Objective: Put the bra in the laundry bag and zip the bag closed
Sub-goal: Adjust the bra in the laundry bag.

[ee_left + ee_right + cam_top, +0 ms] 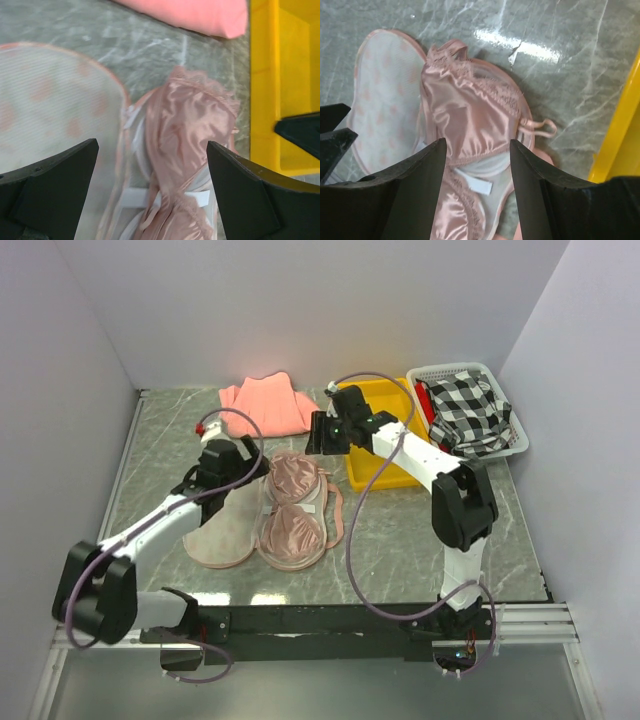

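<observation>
The shiny pink bra [293, 510] lies cups up on the right half of the opened laundry bag, whose beige printed flap [222, 532] is spread out to its left. My left gripper [240, 458] hovers open by the bra's far-left side. In the left wrist view its gripper [152, 185] spans the bra [185, 120] and the bag's edge [55, 105] without touching them. My right gripper [322, 435] hangs open above the bra's far end. In the right wrist view its gripper [477, 170] frames the bra [470, 110], with the bag flap [382, 105] at the left.
A folded salmon-pink cloth [265, 400] lies at the back. A yellow bin [380, 440] sits just right of the bra, under the right arm. A white basket [515, 435] with a checked cloth [470, 410] stands at the back right. White walls enclose the table.
</observation>
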Motion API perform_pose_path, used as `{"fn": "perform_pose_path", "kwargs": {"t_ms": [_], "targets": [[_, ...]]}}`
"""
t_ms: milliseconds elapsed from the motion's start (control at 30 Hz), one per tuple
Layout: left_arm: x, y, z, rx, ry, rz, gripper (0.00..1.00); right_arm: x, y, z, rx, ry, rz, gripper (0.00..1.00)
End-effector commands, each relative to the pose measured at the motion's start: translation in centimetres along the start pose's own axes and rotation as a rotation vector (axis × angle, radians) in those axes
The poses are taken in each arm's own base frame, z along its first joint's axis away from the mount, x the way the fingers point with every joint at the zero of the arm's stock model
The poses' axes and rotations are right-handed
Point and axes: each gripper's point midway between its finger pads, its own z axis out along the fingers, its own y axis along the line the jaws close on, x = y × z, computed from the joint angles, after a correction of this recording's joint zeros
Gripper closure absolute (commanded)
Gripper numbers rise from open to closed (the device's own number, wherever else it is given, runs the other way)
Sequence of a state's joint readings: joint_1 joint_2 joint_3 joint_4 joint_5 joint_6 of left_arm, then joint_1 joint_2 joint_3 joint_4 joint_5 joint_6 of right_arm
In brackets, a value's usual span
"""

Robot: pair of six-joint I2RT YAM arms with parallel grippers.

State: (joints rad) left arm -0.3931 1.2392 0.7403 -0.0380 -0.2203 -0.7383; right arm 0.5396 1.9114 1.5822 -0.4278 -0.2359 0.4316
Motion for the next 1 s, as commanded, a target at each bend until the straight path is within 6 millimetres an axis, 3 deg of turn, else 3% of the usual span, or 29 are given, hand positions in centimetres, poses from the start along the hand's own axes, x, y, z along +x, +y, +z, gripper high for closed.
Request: {"fn": "perform_pose_path", "kwargs": {"t_ms": [0,167,433,967], "targets": [[-3.2,-6.2,1.3,0.245,-0.058,0.069,0.02,-2.4,-0.6,0.6,0.007,-0.024,-0.038,0.39],[-2.1,-7.0,3.8,0.278,-0.008,0.082,0.01,-2.9,-1.9,1.4,-0.023,-0.004,-0.024,0.39],[0.4,-6.7,7.2,0.289,0.065,0.088,0.01,-2.1,-1.8,2.6,-0.089,0.051,-0.045,0.37],[1.9,-6.7,8.8,0.316,0.109,0.094,0.05,-0.1,-1.3,5.2,-0.21,0.139,-0.03,0.37]]}}
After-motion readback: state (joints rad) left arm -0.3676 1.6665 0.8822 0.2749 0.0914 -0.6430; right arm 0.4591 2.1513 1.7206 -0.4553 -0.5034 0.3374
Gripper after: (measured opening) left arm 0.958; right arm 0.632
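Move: The bra's far cup lies about 12 cm to the left hand's right and 3 cm ahead; from the right hand it is some 5 cm left and 2 cm back, about 9 cm below both. The near cup lies roughly 13 cm straight back of the far cup. Counted from the left hand, the orange cloth is about 20 cm ahead and 6 cm right. The yellow tray's middle is about 16 cm right and 9 cm ahead of the right hand. The bra's far cup is approached from both sides by open, empty fingers. The left hand goes about 7 cm right and 6 cm forward, sinking some 5 cm late on, and turns about 15 degrees clockwise. The right hand mainly sinks, about 6 cm, towards the lace edge's right corner, edging forward and then slightly back and left as it tips downward and turns about 10 degrees counter-clockwise. ##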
